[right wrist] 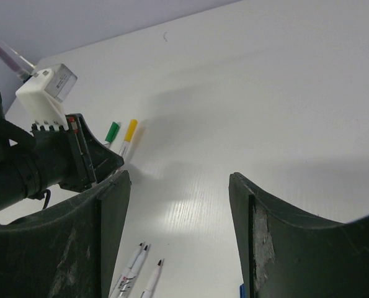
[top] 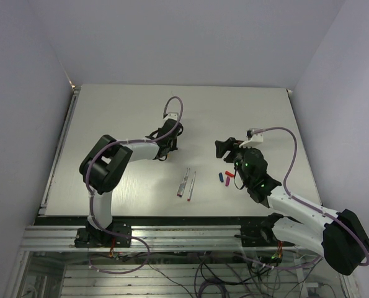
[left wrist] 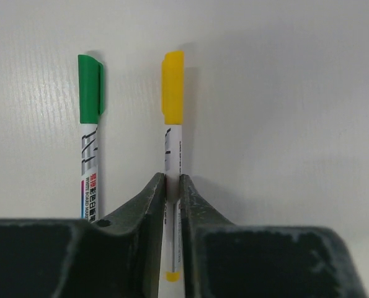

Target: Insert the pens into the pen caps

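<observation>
My left gripper (left wrist: 173, 180) is shut on the white barrel of a pen with a yellow cap (left wrist: 172, 96) on its end, lying on the table. A pen with a green cap (left wrist: 90, 89) lies parallel just left of it. In the top view the left gripper (top: 164, 153) covers both. Three uncapped pens (top: 184, 182) lie at mid-table and show in the right wrist view (right wrist: 134, 266). A blue cap (top: 220, 177) and a red cap (top: 229, 174) lie loose to their right. My right gripper (right wrist: 178, 180) is open and empty, raised above the table near the caps (top: 222, 148).
The white table ends at a metal rail along the near edge (top: 172, 231) and the left side (top: 59, 155). Grey walls stand to the left, the back and the right. The left wrist camera housing (right wrist: 46, 93) shows in the right wrist view.
</observation>
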`<state>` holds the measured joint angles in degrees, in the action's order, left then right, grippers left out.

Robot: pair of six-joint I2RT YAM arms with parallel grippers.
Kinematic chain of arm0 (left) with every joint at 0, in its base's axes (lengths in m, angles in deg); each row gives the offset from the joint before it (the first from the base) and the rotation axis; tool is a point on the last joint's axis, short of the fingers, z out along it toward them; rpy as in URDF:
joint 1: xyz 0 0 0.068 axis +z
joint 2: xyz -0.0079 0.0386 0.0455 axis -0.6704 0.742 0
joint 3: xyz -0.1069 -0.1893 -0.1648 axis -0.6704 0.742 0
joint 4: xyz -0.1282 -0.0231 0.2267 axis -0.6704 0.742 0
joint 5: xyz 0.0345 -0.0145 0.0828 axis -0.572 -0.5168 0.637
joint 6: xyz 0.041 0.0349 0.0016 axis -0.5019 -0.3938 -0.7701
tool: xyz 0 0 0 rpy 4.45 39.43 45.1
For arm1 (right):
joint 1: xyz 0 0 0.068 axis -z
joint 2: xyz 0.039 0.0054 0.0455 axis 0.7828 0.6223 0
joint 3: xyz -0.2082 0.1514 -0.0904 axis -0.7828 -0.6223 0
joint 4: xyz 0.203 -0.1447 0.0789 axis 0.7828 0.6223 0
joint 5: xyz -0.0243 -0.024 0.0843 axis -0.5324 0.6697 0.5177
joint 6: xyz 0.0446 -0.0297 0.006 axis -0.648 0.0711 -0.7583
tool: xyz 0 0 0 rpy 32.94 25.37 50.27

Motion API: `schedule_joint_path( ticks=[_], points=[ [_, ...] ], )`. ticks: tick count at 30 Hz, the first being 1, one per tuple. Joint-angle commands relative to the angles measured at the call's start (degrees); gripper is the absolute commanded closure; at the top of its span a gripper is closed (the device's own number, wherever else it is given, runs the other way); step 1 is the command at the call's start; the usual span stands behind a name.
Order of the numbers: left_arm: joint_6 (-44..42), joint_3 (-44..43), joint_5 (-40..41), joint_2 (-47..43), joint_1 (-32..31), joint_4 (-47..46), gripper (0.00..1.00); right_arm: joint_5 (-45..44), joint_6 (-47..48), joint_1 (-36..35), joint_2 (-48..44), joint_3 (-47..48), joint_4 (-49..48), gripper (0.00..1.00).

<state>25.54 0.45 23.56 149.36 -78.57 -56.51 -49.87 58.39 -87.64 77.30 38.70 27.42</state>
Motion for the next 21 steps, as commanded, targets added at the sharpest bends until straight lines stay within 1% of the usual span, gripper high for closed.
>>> schedule_joint_path(
  ticks=[1, 6, 9, 10, 12, 13, 14, 18, 21],
  points=[
    [0.9, -1.9, 0.6, 1.0, 0.6, 1.0, 0.73, -0.1, -0.2, -0.2, 0.3, 0.9, 0.2, 0.36],
    [0.8, -2.3, 1.0, 0.3, 0.7, 1.2, 0.59, -0.3, -0.2, -0.2, 0.5, 0.8, 0.1, 0.35],
    [0.2, -2.8, 1.0, -1.1, 0.7, 1.5, 0.56, -0.5, -0.7, -0.2, 0.5, 0.8, -0.3, 0.34],
    [0.0, -2.9, 1.1, -1.8, 0.7, 1.6, 0.56, -0.6, -1.0, -0.2, 0.5, 0.8, -0.7, 0.31],
    [-0.4, -2.9, 0.9, -3.5, 0.7, 1.7, 0.55, -0.7, -2.6, -0.2, 0.3, 1.0, -0.9, 0.12],
    [-0.6, -2.6, 0.6, -4.5, 0.7, 1.7, 0.55, -0.7, -3.2, -0.2, 0.3, 1.1, -0.6, 0.05],
    [-0.6, -2.3, -0.1, -5.6, 0.7, 1.6, 0.55, -0.7, -3.7, -0.2, 0.2, 1.3, -0.3, 0.01],
    [-0.8, -0.3, -3.1, -10.4, 0.7, 1.0, 0.55, -0.9, -1.7, -0.2, 0.4, 1.5, 0.5, 0.0],
    [-1.3, 1.2, -4.0, -13.8, 0.4, 2.3, 0.55, -2.2, 0.7, -0.2, 0.7, 1.6, 1.2, 0.0]
  ],
)
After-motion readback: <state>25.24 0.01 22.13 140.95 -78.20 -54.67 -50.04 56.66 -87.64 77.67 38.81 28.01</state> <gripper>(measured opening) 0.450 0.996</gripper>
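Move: The capped yellow pen is between the left fingertips, its middle about 1 cm ahead and 1 cm below. The green pen lies 4 cm left of it, about level with it; the uncapped pen pair lies roughly 16 cm back and 4 cm right of the left hand, 1 cm below. From the right hand, the blue cap is some 4 cm back and 3 cm right, the red cap 3 cm back and 6 cm right, both 16 cm below. Keep the left gripper low over the yellow pen while its fingers spread farther to just under half open and let go of the barrel, then lift almost straight up off the pen, about 6 cm and quickening, with the fingertips tipping up slightly. Hold the empty right hand in place above the caps and open its fingers from about two-thirds to fully wide. ##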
